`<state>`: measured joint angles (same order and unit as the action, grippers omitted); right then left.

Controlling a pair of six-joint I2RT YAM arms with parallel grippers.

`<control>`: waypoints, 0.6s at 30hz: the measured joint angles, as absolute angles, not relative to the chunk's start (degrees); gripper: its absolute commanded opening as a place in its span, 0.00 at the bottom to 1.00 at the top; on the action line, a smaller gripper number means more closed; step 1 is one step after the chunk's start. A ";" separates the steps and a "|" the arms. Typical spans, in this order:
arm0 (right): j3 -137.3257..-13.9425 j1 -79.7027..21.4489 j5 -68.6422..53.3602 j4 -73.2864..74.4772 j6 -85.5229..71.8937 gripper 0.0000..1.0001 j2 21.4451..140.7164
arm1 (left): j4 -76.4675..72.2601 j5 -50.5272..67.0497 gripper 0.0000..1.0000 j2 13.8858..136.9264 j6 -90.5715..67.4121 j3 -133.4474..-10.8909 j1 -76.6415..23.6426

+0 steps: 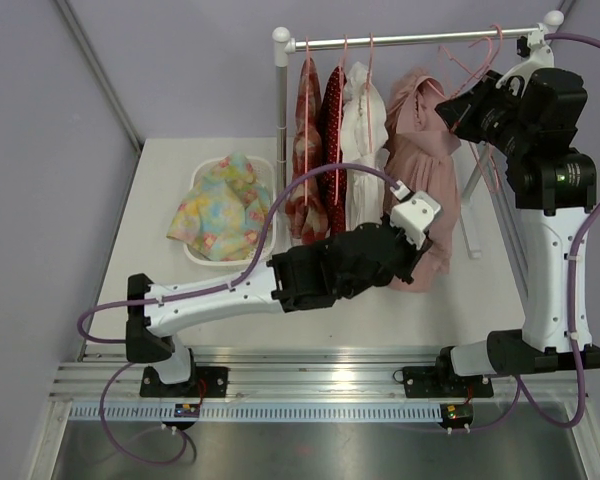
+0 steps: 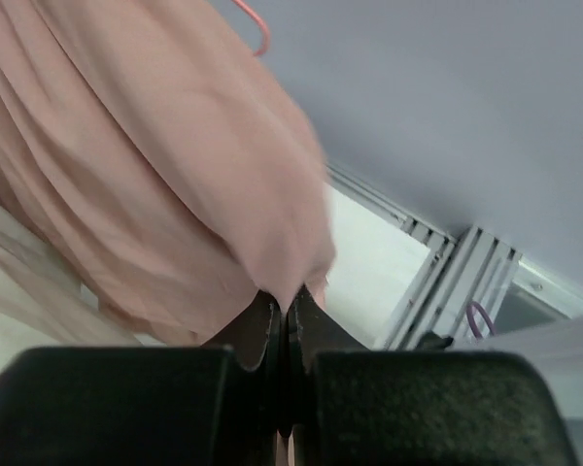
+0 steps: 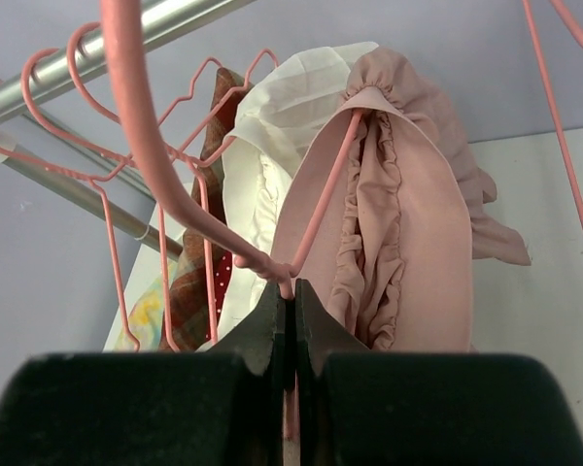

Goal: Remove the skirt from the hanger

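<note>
A pale pink skirt (image 1: pixel 420 160) hangs from a pink wire hanger (image 1: pixel 472 62) at the right end of the rail. My right gripper (image 1: pixel 452 108) is up by the hanger. In the right wrist view it (image 3: pixel 292 287) is shut on the hanger's wire (image 3: pixel 175 189), just beside the skirt's gathered waistband (image 3: pixel 408 223). My left gripper (image 1: pixel 423 258) is low at the skirt's bottom edge. The left wrist view shows it (image 2: pixel 284 303) shut on a pinch of the skirt's hem (image 2: pixel 155 175).
A metal rail (image 1: pixel 410 40) on white posts carries a plaid garment (image 1: pixel 305 150), a red dotted one (image 1: pixel 332 125) and a white one (image 1: pixel 363 130) to the skirt's left. A white basket (image 1: pixel 202 256) holds floral cloth (image 1: pixel 225 200). Empty pink hangers (image 3: pixel 554 116) hang nearby.
</note>
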<state>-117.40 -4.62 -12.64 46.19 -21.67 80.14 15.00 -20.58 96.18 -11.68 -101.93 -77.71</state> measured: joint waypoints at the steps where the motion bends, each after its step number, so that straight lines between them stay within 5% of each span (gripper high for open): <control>1: -117.30 -4.62 -12.53 46.30 -21.65 0.00 80.16 | 15.46 -22.61 0.00 96.07 -11.22 -101.93 -79.64; 9: -117.08 -5.41 -13.28 52.51 -21.74 0.00 79.05 | 21.87 -43.07 0.00 94.80 -7.03 -102.24 -102.69; 18: -115.09 -5.93 -11.03 55.61 -22.02 0.00 76.49 | 26.37 -50.96 0.00 91.59 -9.67 -98.70 -107.48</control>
<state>-115.09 -5.93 -11.03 55.61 -22.02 76.49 26.37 -50.96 91.59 -9.67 -98.70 -107.48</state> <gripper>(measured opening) 0.033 0.012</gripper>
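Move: The pink skirt's hem is already in the left fingers; the skirt's middle lies about 12 cm ahead of that hand, level sideways and some 3 cm above, with the hanger's neck roughly 18 cm ahead, 3 cm right and 11 cm up. The white garment hangs some 15 cm ahead and 9 cm left. From the right hand, holding that neck, the skirt's middle is about 5 cm back, 4 cm left and 8 cm below; an empty hanger hangs 6 cm to its right and 7 cm ahead. The skirt's hem, kept pinched in the shut left fingers, is pulled fast straight back away from the hanger by some 16 cm, then about 5 cm left as the hand rolls slightly. The right hand keeps its grip on the hanger's neck, gives about 3 cm back and as much down, and its fingers tip down slightly. ##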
